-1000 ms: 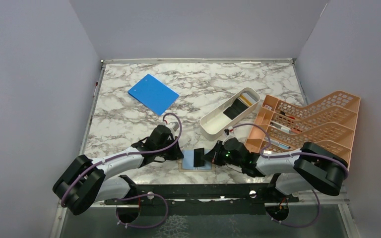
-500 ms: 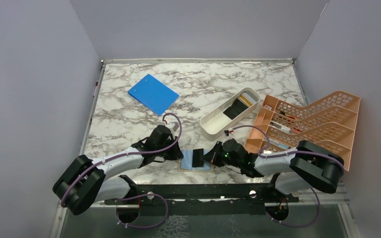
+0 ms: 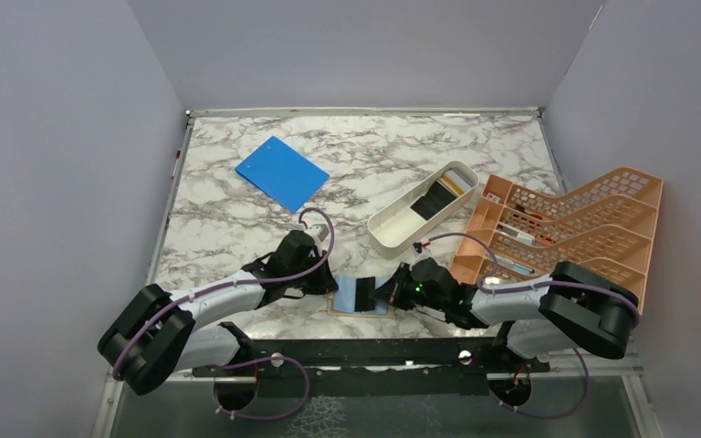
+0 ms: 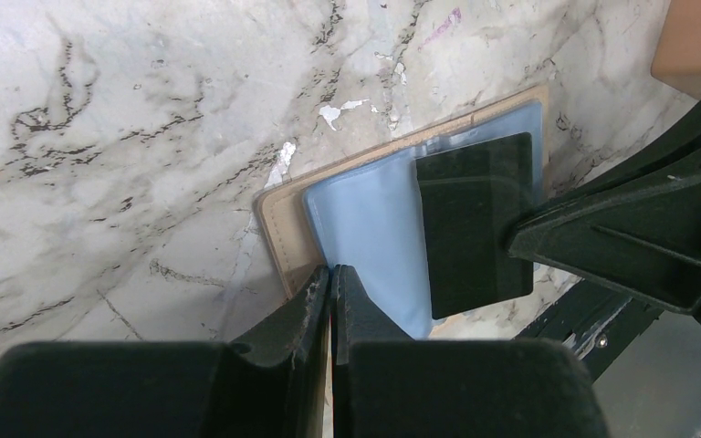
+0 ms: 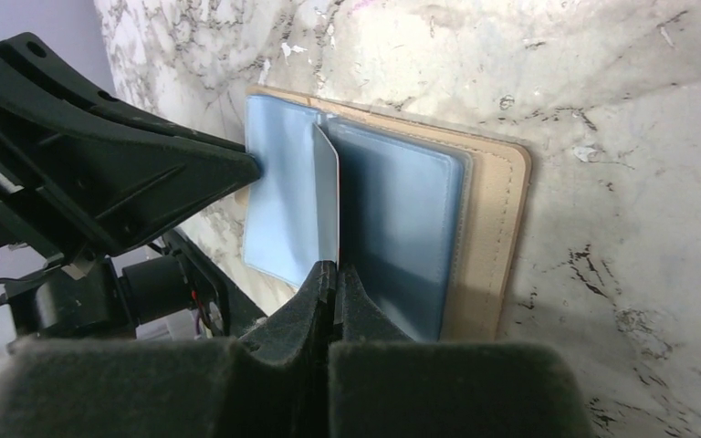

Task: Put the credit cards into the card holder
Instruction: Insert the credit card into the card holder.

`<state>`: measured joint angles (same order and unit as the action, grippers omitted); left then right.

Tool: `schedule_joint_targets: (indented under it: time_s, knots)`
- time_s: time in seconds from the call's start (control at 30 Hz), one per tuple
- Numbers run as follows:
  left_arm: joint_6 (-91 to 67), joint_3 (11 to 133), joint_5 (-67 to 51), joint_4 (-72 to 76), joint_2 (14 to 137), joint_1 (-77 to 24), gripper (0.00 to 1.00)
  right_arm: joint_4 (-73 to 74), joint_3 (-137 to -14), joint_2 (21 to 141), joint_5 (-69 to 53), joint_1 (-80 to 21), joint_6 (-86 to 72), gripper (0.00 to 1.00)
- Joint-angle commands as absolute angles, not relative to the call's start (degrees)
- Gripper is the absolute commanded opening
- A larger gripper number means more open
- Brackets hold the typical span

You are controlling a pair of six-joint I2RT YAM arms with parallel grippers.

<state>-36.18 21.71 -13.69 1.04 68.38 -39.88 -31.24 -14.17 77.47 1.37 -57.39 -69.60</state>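
The card holder [image 3: 342, 308] lies open at the table's near edge, a tan cover [image 4: 278, 228] with pale blue pocket leaves [image 5: 392, 219]. My left gripper [image 4: 330, 274] is shut, pinching the left edge of a blue leaf; from above it [image 3: 329, 285] sits at the holder's left side. My right gripper [image 5: 336, 269] is shut on a black credit card [image 4: 475, 224], which stands on edge over the holder's middle fold [image 3: 365, 292]. Another black card [image 3: 431, 203] lies in the white tray.
The white oblong tray [image 3: 392, 239] stands right of centre, with an orange lattice rack [image 3: 584, 228] beside it. A bright blue board [image 3: 281, 172] lies at the back left. The black frame rail runs just below the holder.
My right gripper has shifted slightly with the black card over the holder. The left arm has stayed put.
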Motion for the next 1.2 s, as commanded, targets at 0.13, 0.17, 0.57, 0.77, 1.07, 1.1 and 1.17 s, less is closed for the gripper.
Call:
schedule_joint_targets:
  time_s: [0.13, 0.17, 0.57, 0.77, 1.07, 1.1, 1.17]
  knots:
    - [-36.7, 20.9, -13.3, 2.3, 68.5, -40.3, 0.07, -36.6, -13.9, 82.1, 0.2, -57.9, -68.2, 0.01]
    - [-36.8, 20.9, -13.3, 2.3, 68.5, -40.3, 0.07, -36.7, -14.1, 82.2, 0.1, -57.9, -67.8, 0.01]
    - [-37.7, 20.6, -13.7, 2.4, 68.1, -40.6, 0.07, -38.6, -13.8, 82.8, 2.5, -58.0, -68.9, 0.01]
    - [-38.7, 20.1, -14.1, 3.3, 68.0, -40.7, 0.08, -29.8, -19.2, 84.5, 2.3, -60.6, -66.5, 0.17]
    - [-39.7, 19.3, -14.3, 3.6, 66.4, -40.8, 0.11, -7.4, -24.0, 79.3, 7.9, -61.4, -61.9, 0.45]
    - [-39.9, 19.2, -14.2, 3.6, 66.3, -40.8, 0.11, -7.1, -24.2, 79.3, 7.5, -61.4, -61.4, 0.45]
    - [-40.2, 19.1, -14.3, 3.9, 66.0, -40.8, 0.11, -6.7, -24.7, 79.4, 7.3, -61.5, -60.8, 0.45]
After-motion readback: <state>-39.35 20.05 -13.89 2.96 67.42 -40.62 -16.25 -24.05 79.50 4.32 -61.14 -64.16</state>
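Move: Pinched by its right edge in the right fingers, the credit card has its middle some 3 cm to the left and about 1 cm ahead of the right hand point. The pocket mouth of the card holder's left page is about 4 cm to that hand's left, level fore and aft and 1 cm lower. The white tray's middle is roughly 20 cm ahead and 11 cm right. From the left hand, gripping the holder's left edge, the pocket mouth is about 6 cm right and 1 cm back. Sliding the credit card leftwards into the left page's pocket, the right hand creeps about 1 cm, then pushes on faster to some 2.5 cm while its fingers open to nearly half, letting go. It eases back right about 1 cm, its left side dipping some 10 degrees, and ends with the fingers straddling the card's right edge. The left fingers keep hold of the holder's left edge, almost still. ##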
